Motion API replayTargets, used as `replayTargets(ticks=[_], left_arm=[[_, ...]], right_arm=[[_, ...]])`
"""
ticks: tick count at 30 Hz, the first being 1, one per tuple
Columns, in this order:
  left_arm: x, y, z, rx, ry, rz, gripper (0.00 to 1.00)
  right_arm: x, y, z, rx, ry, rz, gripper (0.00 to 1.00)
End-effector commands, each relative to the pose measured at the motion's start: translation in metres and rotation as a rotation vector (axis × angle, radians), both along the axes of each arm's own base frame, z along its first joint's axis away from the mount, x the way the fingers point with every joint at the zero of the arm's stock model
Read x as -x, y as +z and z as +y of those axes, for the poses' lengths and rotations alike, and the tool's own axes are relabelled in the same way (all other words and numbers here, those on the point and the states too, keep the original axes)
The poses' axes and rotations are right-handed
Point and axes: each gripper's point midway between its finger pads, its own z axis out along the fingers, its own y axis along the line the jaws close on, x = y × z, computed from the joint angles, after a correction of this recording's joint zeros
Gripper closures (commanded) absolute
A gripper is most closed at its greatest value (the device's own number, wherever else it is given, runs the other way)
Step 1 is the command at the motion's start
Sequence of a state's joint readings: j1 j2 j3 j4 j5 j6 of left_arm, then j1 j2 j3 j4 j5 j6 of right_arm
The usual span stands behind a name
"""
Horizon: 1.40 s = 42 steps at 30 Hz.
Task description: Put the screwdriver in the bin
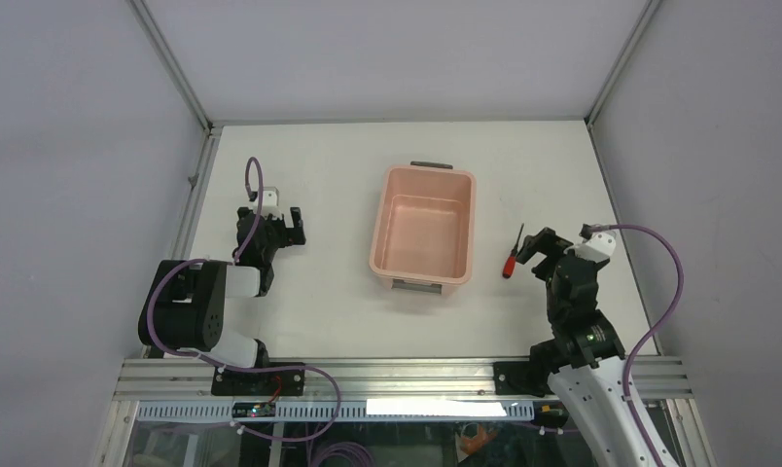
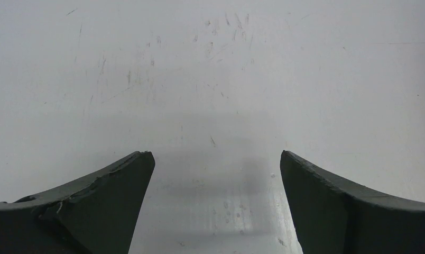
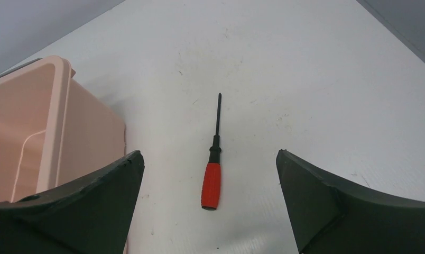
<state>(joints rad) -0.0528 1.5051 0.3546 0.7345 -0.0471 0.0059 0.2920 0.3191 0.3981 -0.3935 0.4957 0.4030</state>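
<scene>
The screwdriver lies flat on the white table just right of the bin, red handle toward me and thin dark shaft pointing away. My right gripper hovers open beside it, a little to its right. In the right wrist view the screwdriver lies on the table between and just ahead of my spread fingertips, touching neither. The pale pink bin shows at the left of that view. My left gripper stands open over bare table at the left, its fingers wide apart with nothing between them.
The bin has dark grey handles at its far end and near end. Metal frame rails border the table at left, and grey walls enclose it on three sides.
</scene>
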Motion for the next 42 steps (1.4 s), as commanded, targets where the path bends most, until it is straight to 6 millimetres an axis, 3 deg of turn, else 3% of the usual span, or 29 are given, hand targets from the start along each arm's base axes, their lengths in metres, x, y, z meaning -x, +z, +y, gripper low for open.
replayTargets(ticks=[1, 5, 10, 14, 18, 22, 26, 31, 35, 42], left_arm=[[-0.017, 0.027, -0.005, 0.024, -0.001, -0.101, 0.01], [-0.016, 0.026, -0.005, 0.024, -0.002, -0.101, 0.01], [-0.016, 0.026, -0.005, 0.024, -0.001, -0.101, 0.01], [-0.016, 0.027, -0.005, 0.024, 0.0, -0.101, 0.01], [-0.016, 0.027, -0.005, 0.024, -0.001, -0.101, 0.01], [-0.016, 0.027, -0.005, 0.024, 0.0, -0.101, 0.01], [-0.016, 0.026, -0.005, 0.024, 0.0, -0.101, 0.01], [-0.016, 0.027, -0.005, 0.024, -0.001, -0.102, 0.01], [-0.017, 0.027, -0.005, 0.024, -0.001, -0.102, 0.01], [-0.017, 0.027, -0.005, 0.024, -0.002, -0.102, 0.01]], right_arm=[[-0.007, 0.019, -0.006, -0.032, -0.058, -0.07, 0.01], [-0.009, 0.046, 0.003, -0.053, -0.003, -0.128, 0.01], [-0.02, 0.107, 0.038, 0.009, 0.226, -0.217, 0.01], [-0.037, 0.135, 0.022, 0.069, 0.115, -0.011, 0.01], [-0.061, 0.14, 0.02, 0.1, 0.064, 0.296, 0.01], [-0.085, 0.092, 0.023, 0.089, 0.093, 0.615, 0.01], [-0.103, 0.018, 0.032, 0.025, 0.14, 0.831, 0.03], [-0.098, -0.07, 0.037, -0.038, 0.163, 1.038, 0.15], [-0.087, -0.116, 0.039, -0.071, 0.165, 1.115, 0.27], [-0.069, -0.153, 0.041, -0.1, 0.174, 1.165, 0.5]])
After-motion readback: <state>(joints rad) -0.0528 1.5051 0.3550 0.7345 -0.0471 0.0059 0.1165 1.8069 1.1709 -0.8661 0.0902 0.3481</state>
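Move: The screwdriver lies flat on the table about 7 cm ahead of the right gripper, some 2 cm to its left and 16 cm below, its shaft pointing outward and a little right. The bin's middle is roughly 25 cm left and 13 cm ahead of that gripper, about 10 cm lower. From the idle left gripper the screwdriver is about 59 cm to the right, 7 cm back and 3 cm down. Swing the right gripper up some 18 cm and forward, then down over the screwdriver while drawing back, tipping the fingers about 70 degrees until they point at the table; finish low, astride the collar where red handle meets shaft. Ease left slightly, and on the way down narrow the wide-open fingers to a bit over half. ##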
